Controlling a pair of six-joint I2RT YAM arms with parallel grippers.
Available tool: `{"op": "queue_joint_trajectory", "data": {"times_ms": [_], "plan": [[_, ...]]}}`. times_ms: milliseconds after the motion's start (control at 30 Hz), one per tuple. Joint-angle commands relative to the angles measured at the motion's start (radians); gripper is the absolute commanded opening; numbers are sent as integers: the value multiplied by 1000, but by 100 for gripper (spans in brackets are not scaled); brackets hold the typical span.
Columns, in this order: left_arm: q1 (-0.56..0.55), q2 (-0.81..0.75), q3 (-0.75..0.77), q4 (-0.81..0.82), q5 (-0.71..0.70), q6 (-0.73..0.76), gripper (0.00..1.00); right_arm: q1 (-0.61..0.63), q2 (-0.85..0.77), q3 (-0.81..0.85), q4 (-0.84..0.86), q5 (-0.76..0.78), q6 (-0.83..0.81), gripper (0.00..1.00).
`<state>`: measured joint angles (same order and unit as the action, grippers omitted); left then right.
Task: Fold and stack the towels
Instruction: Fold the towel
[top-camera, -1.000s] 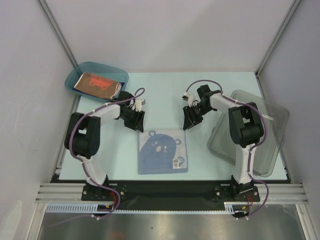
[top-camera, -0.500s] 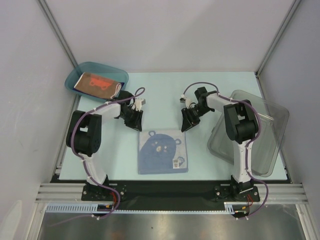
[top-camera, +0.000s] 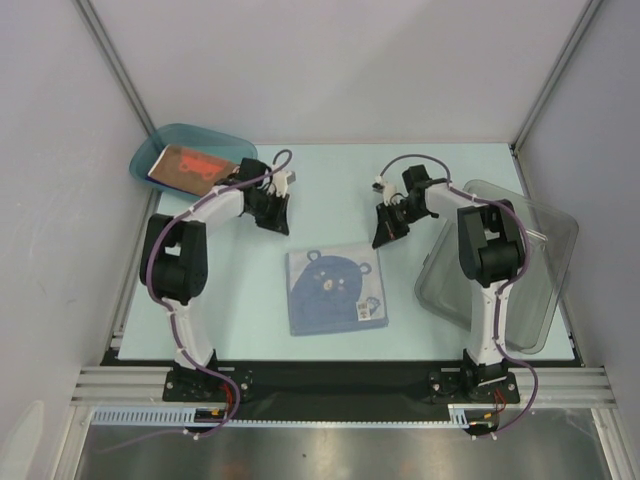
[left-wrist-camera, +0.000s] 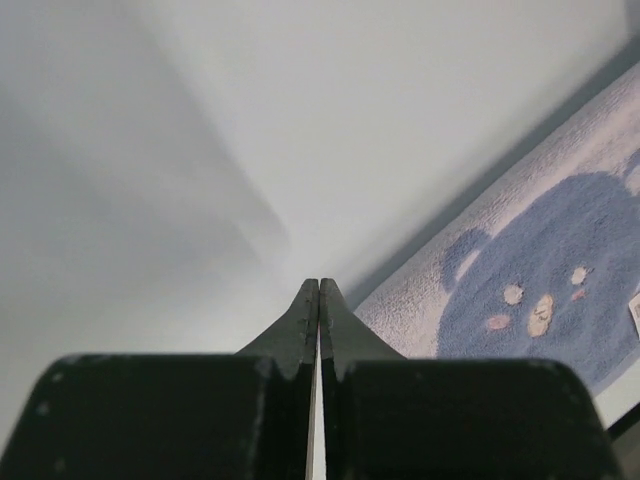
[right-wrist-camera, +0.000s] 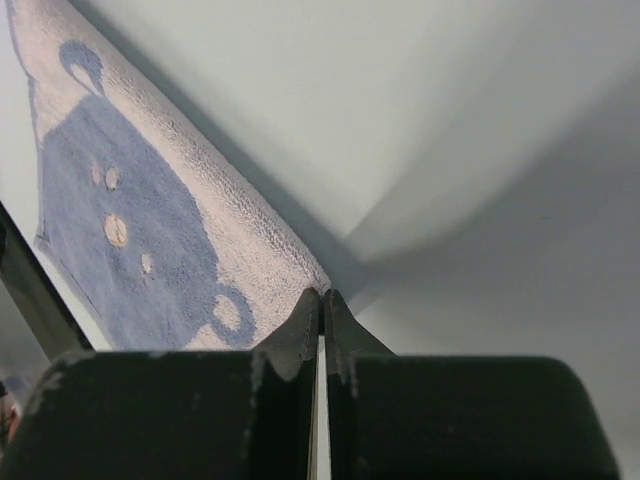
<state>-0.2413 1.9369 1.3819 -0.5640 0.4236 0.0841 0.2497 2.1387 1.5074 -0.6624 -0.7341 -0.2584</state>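
A light-blue towel (top-camera: 337, 290) with a darker bear face lies flat in the middle of the table, slightly turned. My left gripper (top-camera: 272, 215) is shut and empty, up and to the left of the towel's far-left corner and clear of it. In the left wrist view the shut tips (left-wrist-camera: 318, 282) sit left of the towel (left-wrist-camera: 540, 270). My right gripper (top-camera: 385, 232) is shut at the far-right corner. In the right wrist view its tips (right-wrist-camera: 322, 292) touch the corner of the towel (right-wrist-camera: 130, 230), and no cloth shows between the jaws. A brown-red towel (top-camera: 195, 163) lies in the tray.
A teal plastic tray (top-camera: 140, 160) stands at the far left corner, just behind my left arm. A clear plastic bin (top-camera: 510, 280) lies tilted at the right edge beside my right arm. White walls enclose the table.
Both grippers have shut. My left gripper moved up and away from the light-blue towel. The towel slid a little up and to the right and turned slightly.
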Motion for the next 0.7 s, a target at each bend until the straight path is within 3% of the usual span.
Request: {"op": "queue_joint_trajectory", "data": {"times_ms": [0,100,200,400,667], "plan": [[13,30,126,50,47,-7,0,-15,-79,40,81,24,11,0],[17,79,212,-22,70,19,0,-21,-30,97,15,9,1,0],[17,103,243,-102,96,51,28,-23,-2,97,-3,18,-1,0],[8,105,135,-123,121,103,41,-23,16,76,9,18,-7,0],[5,77,22,-83,156,161,47,-24,20,83,12,-2,-8,0]]}}
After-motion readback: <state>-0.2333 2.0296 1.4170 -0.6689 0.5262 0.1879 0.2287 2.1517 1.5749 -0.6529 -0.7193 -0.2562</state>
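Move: The left hand, shut and empty, has the towel's loose far-left corner about 4 cm back, 1 cm to its right and 4 cm below. The towel's middle lies some 14 cm back and 12 cm to the right of that hand; the teal tray with the folded stack is roughly 20 cm ahead and 25 cm left. The right hand holds the far-right corner, with the loose corner about 23 cm to its left, 1 cm back and 2 cm lower. Keeping its pinch on the far-right corner, the right hand drags the towel about 3 cm forward, rising a little and then settling partway before stopping. The empty left hand carries on forward and up some 5 cm, opens to about half, then reverses back and down roughly 9 cm, bringing its parted fingers to the loose far-left corner without closing. ##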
